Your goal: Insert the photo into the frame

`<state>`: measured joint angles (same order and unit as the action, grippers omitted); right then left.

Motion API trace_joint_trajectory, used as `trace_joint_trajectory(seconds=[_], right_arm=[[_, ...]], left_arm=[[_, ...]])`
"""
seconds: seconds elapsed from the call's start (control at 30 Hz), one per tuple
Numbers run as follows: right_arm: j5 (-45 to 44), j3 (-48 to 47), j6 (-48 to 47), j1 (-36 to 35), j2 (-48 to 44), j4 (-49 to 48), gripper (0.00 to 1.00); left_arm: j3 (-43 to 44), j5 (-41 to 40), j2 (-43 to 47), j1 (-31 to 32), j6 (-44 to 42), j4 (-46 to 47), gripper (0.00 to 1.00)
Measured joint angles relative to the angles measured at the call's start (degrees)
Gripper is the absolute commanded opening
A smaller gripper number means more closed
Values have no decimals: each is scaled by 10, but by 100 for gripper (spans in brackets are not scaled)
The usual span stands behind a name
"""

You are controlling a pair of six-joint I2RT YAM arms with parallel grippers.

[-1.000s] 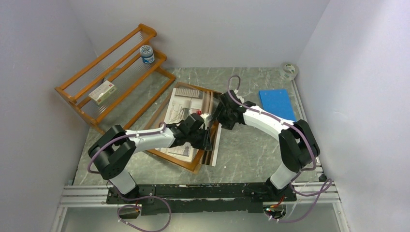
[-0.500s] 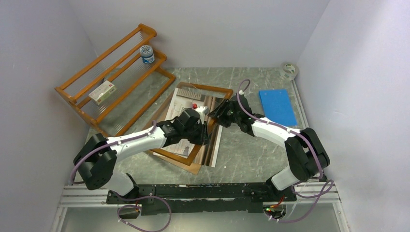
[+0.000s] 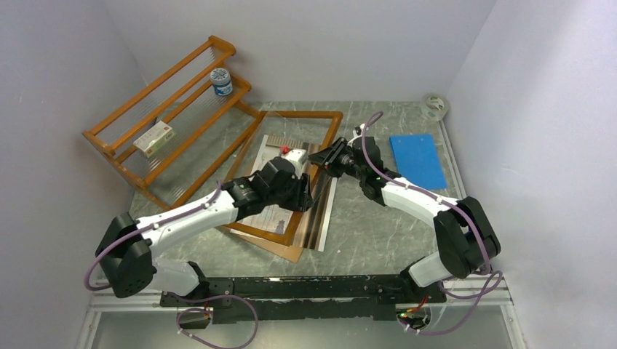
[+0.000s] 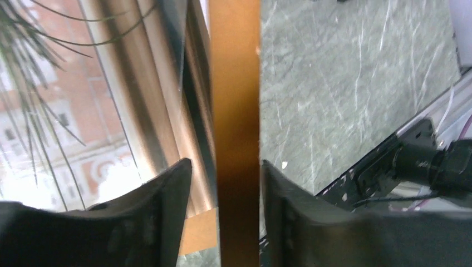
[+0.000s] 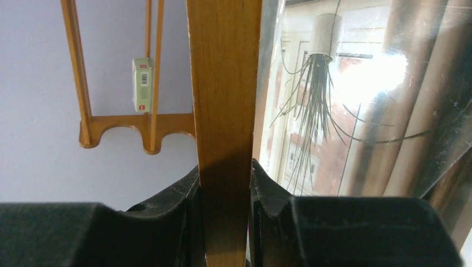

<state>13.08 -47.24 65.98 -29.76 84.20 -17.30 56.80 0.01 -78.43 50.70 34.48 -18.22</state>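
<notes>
The frame (image 3: pixel 302 114) stands tilted, its far rail raised towards the back wall and its near end low on the table. My right gripper (image 3: pixel 325 155) is shut on the frame's right rail (image 5: pixel 225 83), both fingers pressed against the wood. Lower on the same rail (image 4: pixel 236 111) sits my left gripper (image 3: pixel 304 193). It is open, straddling the wood with a gap at its left finger (image 4: pixel 167 189). The photo (image 3: pixel 320 218) lies flat beneath, on the brown backing board (image 3: pixel 287 252). Its plant and curtains show through the glass (image 5: pixel 334 111).
An orange wooden rack (image 3: pixel 167 109) stands at the back left with a small jar (image 3: pixel 220 81) and a small box (image 3: pixel 155 138) on it. A blue sheet (image 3: pixel 417 160) lies at the right. A tape roll (image 3: pixel 435 105) sits in the back right corner.
The frame's far end has risen and swung towards the back wall. The right gripper has closed on its rail, both arms have reached farther out, and the left jaws have loosened.
</notes>
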Motion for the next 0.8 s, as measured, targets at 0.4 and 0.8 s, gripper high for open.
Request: trace_joint_trajectory(seconds=[0.4,0.8], right_arm=[[44,10,56,9,0,-55,0],[84,41,186,12,41,-217,0]], left_arm=[[66,-87,92,-1,-25,-90,94],[123,-172,137,-1,-18,-176,94]])
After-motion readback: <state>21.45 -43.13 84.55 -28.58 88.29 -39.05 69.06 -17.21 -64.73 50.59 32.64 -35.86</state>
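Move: The left fingers still straddle the right bar of the lifted frame, already slackening; the frame's middle lies about 7 cm ahead and 7 cm left at hand height. The photo's middle lies on the table 4 cm ahead, 4 cm left and some 12 cm below that hand, with the backing board's near corner about 14 cm back and 2 cm left. From the right hand, gripping the same bar farther out, the frame's middle is about 4 cm back and 10 cm left. Open the left gripper wide to let go of the frame's right bar, and lift it clear about 12 cm while carrying it some 7 cm to the left over the frame, fingers tipping up and swinging slightly counter-clockwise. Keep the right gripper shut on the bar: raise it about 4 cm and roll it some 20 degrees, left side up. ##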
